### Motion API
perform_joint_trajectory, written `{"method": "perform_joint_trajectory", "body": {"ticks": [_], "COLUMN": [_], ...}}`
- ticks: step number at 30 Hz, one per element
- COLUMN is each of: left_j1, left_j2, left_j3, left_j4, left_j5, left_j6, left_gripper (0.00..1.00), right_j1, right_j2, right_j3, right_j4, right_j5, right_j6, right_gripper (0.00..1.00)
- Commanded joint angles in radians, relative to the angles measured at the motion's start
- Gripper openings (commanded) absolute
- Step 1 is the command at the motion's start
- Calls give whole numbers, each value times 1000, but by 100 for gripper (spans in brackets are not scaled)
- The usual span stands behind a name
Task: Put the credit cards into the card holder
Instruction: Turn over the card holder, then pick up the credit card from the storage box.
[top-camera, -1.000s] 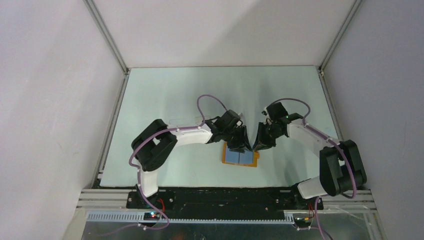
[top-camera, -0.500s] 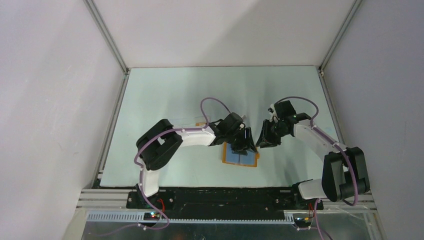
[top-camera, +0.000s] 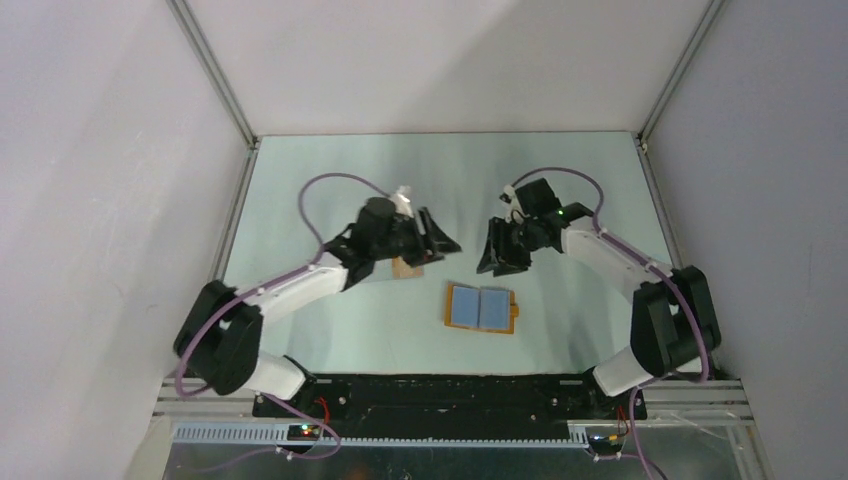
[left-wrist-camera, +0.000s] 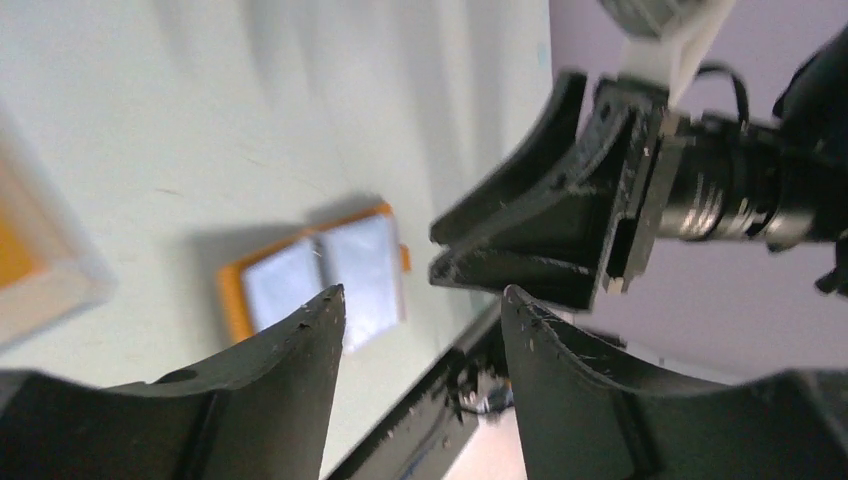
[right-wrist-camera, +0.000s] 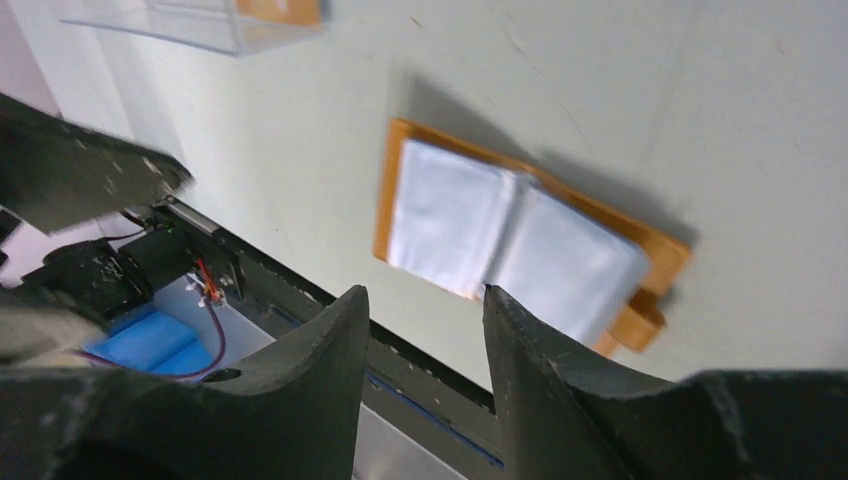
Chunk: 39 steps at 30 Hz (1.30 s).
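Observation:
The card holder lies open and flat on the table, orange rim around two blue panels, tab to the right. It also shows in the left wrist view and the right wrist view. A tan-orange credit card lies to its far left, inside a clear case. My left gripper hovers over that card, open and empty. My right gripper hangs beyond the holder, open and empty. Neither touches the holder.
The two grippers face each other a short way apart above the table; the right one shows in the left wrist view. The black base rail runs along the near edge. White walls enclose the table.
Both grippers have lifted off the card holder and drawn back toward the far side, the left arm swinging left. Both jaws have widened. The holder stays open and is now uncovered.

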Motion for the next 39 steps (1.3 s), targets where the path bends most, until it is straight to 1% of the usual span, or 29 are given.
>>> {"method": "perform_joint_trajectory", "body": {"ticks": [1, 2, 3, 4, 5, 8, 9, 11, 13, 17, 18, 21, 27, 30, 35, 39], "left_j1": [186, 212, 256, 272, 304, 356, 362, 371, 376, 376, 376, 376, 372, 369, 359, 342], "left_j2": [-123, -136, -139, -134, -128, -74, -59, 10, 68, 167, 179, 227, 297, 328, 352, 376], "left_j3": [-90, -89, -72, -63, -40, -3, 6, 42, 79, 143, 159, 179, 221, 228, 219, 229], "left_j4": [-51, -95, -191, -229, -294, -352, -367, -394, -405, -413, -417, -418, -418, -418, -425, -425], "left_j5": [9, -7, -22, -46, -55, -65, -66, -64, -57, -48, -52, -52, -39, -43, -76, -66], "left_j6": [63, 100, 125, 177, 194, 250, 261, 297, 313, 327, 331, 336, 344, 345, 342, 341], "left_gripper": [62, 62, 61, 61, 61, 59, 58, 54, 52, 47, 47, 46, 43, 40, 38, 37], "right_j1": [61, 69, 80, 85, 93, 108, 112, 122, 129, 143, 145, 150, 158, 162, 170, 171], "right_j2": [105, 146, 167, 209, 231, 333, 351, 422, 485, 599, 612, 665, 710, 723, 732, 737], "right_j3": [136, 174, 192, 230, 248, 329, 342, 381, 441, 595, 609, 659, 684, 685, 694, 694], "right_j4": [64, 71, 89, 103, 111, 163, 181, 221, 213, 134, 114, 81, 51, 49, 41, 38], "right_j5": [-37, -44, -55, -61, -81, -138, -177, -205, -212, -182, -170, -156, -145, -152, -156, -154], "right_j6": [32, 40, 45, 57, 62, 99, 109, 141, 144, 130, 127, 115, 101, 103, 101, 99], "right_gripper": [51, 51, 52, 52, 52, 53, 53, 54, 53, 52, 52, 46, 37, 34, 30, 23]}}
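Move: The orange card in the clear box lies about 7 cm ahead of the left hand, 11 cm to its left and some 14 cm below. From the right hand, that card is about 7 cm ahead, 21 cm to the left and 10 cm below. The clear box's middle stands some 6 cm to the left of the card and 1 cm farther out. The open card holder lies about 12 cm nearer the base than the card and 17 cm to its right. The left hand swings some 14 cm to its left and 8 cm forward, away from the card holder, then sinks about 12 cm to the clear box over the orange card, its left side rising and its fingers tipping down while they narrow but stay apart. The right hand sweeps about 15 cm left and 9 cm forward to the box's right end, then sinks some 5 cm and draws its fingers nearer together beside the corner, with no grip on the box to be seen yet from either hand. ##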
